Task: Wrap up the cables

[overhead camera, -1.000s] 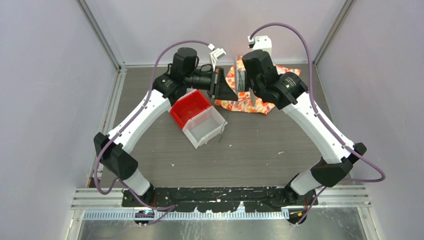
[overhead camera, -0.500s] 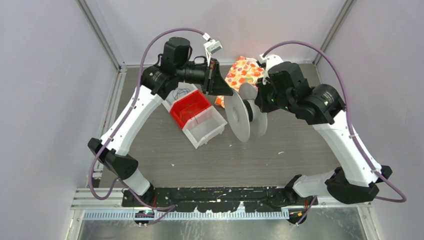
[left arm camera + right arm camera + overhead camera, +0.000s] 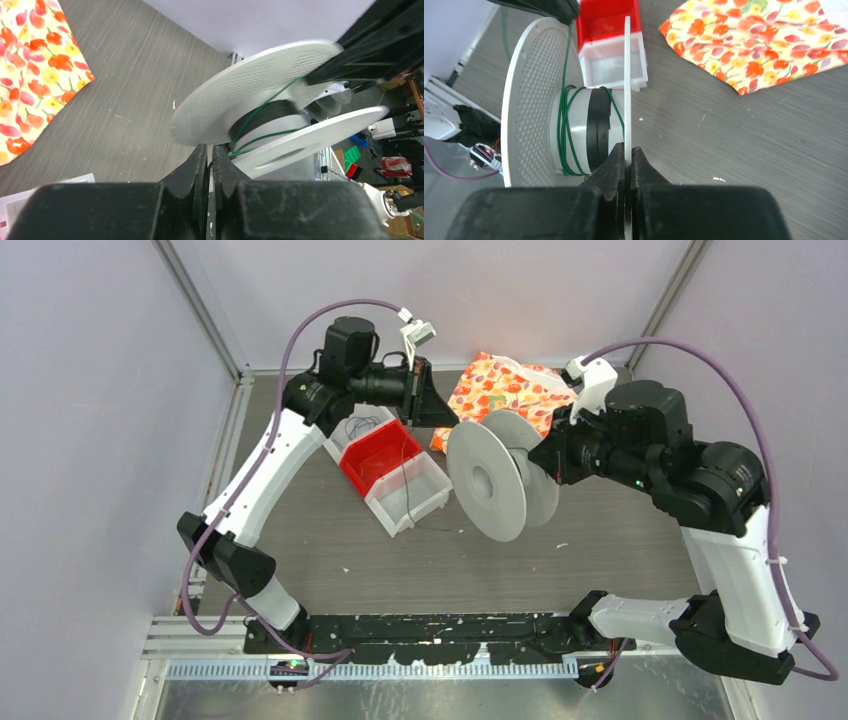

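A thin dark-green cable (image 3: 406,485) hangs from my left gripper (image 3: 441,416) down over the bins, and another wire lies in loops (image 3: 361,426) behind the red bin. In the left wrist view my left gripper (image 3: 210,149) is slightly open around the cable (image 3: 207,172), which runs on to the hub of a white spool (image 3: 250,85). My right gripper (image 3: 628,149) is shut on the rim of the spool's thin flange (image 3: 627,65) and holds the spool (image 3: 487,480) in the air. A few turns of cable (image 3: 565,131) are wound on the hub.
A red bin (image 3: 379,453) and a clear white bin (image 3: 412,497) stand side by side left of the spool; both also show in the right wrist view, the red bin (image 3: 608,19) and the white bin (image 3: 614,67). A floral cloth (image 3: 506,390) lies at the back.
My right arm has swung the spool out from over the cloth, up and toward the near side, so it looms larger. My left gripper has stayed near the back, with the cable between its jaws.
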You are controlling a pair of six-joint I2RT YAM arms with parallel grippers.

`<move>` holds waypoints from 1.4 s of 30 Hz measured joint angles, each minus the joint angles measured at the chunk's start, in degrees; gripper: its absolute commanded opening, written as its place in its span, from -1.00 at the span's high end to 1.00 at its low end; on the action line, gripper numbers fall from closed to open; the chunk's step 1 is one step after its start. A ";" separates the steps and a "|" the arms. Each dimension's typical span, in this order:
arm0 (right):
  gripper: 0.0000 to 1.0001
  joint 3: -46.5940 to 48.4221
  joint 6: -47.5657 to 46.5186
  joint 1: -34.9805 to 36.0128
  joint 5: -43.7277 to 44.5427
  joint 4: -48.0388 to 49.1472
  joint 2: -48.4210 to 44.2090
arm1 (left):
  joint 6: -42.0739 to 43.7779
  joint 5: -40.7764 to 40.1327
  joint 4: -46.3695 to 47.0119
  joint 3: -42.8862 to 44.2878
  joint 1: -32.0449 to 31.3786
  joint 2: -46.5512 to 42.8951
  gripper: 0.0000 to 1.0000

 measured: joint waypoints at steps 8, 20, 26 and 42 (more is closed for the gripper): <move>0.99 6.29 3.63 0.00 5.40 1.73 -0.81 | -6.67 2.40 9.16 -10.32 1.11 0.13 0.69; 1.00 11.23 7.89 -0.07 15.87 7.67 0.76 | -13.60 2.36 22.49 -20.22 1.42 -0.70 0.23; 0.99 15.37 7.85 -0.07 17.68 9.51 3.72 | -11.21 -4.98 37.16 -38.47 1.42 -8.70 -0.44; 0.99 18.78 8.37 -0.11 15.69 11.65 6.84 | -4.39 -17.00 65.24 -60.43 1.42 -16.65 -0.49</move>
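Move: The spool hangs from the right hand by its near flange; its hub lies about 2 cm ahead, 5 cm left and 3 cm below that hand. From the left hand, which holds the green cable, the hub is some 6 cm back, 6 cm right and 2 cm down. The open box lies about 8 cm ahead and 11 cm left of the left hand, the flowered cloth 18 cm ahead and 15 cm right, both nearly 40 cm below. Downward and slightly forward, the left hand sinks about 13 cm away from the spool, at first with its fingers still nearly shut on the green cable, then opening wide to let it go as its tips swing forward. Meanwhile the right hand keeps its pinch on the flange and raises the spool about 13 cm, 5 cm forward, swinging clockwise and tipping up. ##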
